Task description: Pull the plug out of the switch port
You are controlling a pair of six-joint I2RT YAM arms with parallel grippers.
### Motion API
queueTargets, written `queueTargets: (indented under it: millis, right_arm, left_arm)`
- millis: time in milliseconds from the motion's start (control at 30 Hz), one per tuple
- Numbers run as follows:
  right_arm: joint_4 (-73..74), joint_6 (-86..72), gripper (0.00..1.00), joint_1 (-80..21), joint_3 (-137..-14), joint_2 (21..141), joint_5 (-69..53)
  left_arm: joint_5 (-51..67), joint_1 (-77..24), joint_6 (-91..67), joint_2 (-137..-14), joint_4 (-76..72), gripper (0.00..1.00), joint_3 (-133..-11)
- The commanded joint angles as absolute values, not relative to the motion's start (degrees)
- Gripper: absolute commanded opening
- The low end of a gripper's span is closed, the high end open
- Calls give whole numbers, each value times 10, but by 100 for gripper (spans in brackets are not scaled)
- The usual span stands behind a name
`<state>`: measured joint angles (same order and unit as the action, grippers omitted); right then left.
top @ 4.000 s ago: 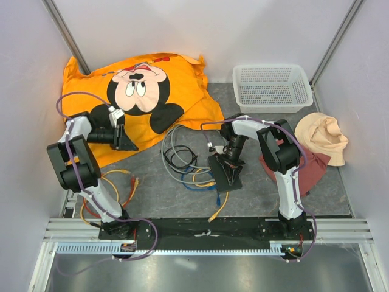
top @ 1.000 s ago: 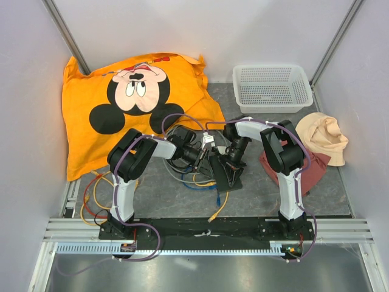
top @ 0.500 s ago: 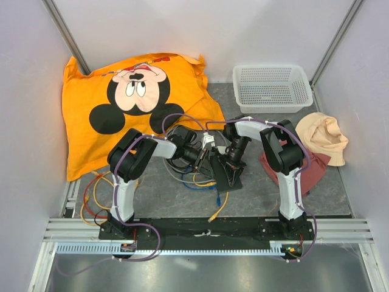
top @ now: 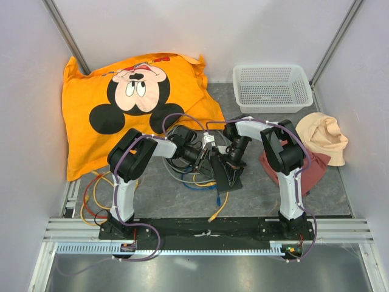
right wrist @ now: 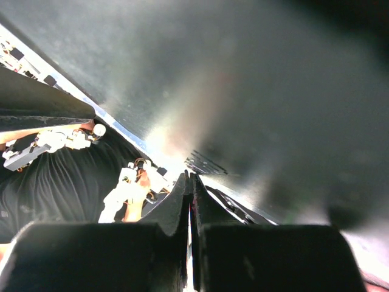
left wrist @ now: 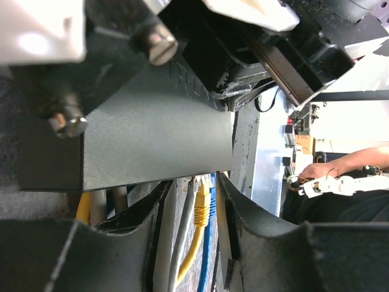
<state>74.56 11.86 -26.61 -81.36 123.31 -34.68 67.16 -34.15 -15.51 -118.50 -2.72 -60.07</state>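
Note:
The switch (top: pixel 228 177), a flat matte-black box, lies at the table's middle; its face takes up part of the left wrist view (left wrist: pixel 158 134) and most of the right wrist view (right wrist: pixel 243 79). A yellow plug (left wrist: pixel 203 204) sits in a port on its narrow edge, with a grey cable (left wrist: pixel 182 231) and a blue cable (left wrist: pixel 211 243) beside it. My left gripper (left wrist: pixel 193 207) is open, one finger on each side of the yellow plug, not closed on it; it also shows from above (top: pixel 208 159). My right gripper (right wrist: pixel 189 194) is shut and empty, resting against the switch's top (top: pixel 231 162).
An orange Mickey Mouse cloth (top: pixel 134 91) covers the back left. A white mesh basket (top: pixel 271 88) stands at the back right. A beige hat (top: pixel 322 137) on a maroon cloth (top: pixel 311 169) lies right. Loose cables coil by the switch (top: pixel 179 159) and at the front left (top: pixel 100 188).
Over four seconds my left arm swung from the orange cloth across to the switch's port edge. In the last second nothing visibly moved. My right arm stayed on the switch.

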Motion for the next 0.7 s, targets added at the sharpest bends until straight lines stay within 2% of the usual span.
queueTargets:
  millis: [0,200,433,533,567,667]
  right_arm:
    - [512,117,0,-263,-790,1306,-205]
    - [509,115,0,-261,-783,1300,-207]
    - [510,114,0,-261,-793,1312,-207]
    - [511,115,0,-261,-794,1317,-207]
    - [510,115,0,-261,-794,1317,-208]
    - [511,115,0,-261,-797,1321,-207]
  left_arm:
    - [651,-351,-152,-1194,-35,38,-621]
    - [655,-348,-149,-1199,-33,32,-620]
    - [653,-349,-150,-1200,-33,36,-619]
    - [650,-350,-152,-1201,-32,24,-617]
    - [646,-350,-152,-1201,-28,14,-618]
    - [642,-350,-152,-1206,-23,13,-619]
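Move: The grey cable's plug at the switch's left face lies between the left hand's parted fingers, within about 1 cm to the right and about level in height. The yellow plug sits some 1 cm nearer the base than the grey one, the blue plug 2 cm nearer. The black switch's middle is about 5 cm right and 1 cm ahead. From the right hand the grey plug is roughly 6 cm left, 2 cm ahead and 1 cm lower, the switch's middle 1 cm left and 3 cm ahead. Around the grey cable's plug at the switch's left face the left fingers close from well under half open to nearly shut, mostly at the very end; that hand holds its place, pointing right and slightly down, and does not yet pull. The right hand stays put too, its shut fingertips still on the top of the switch. ##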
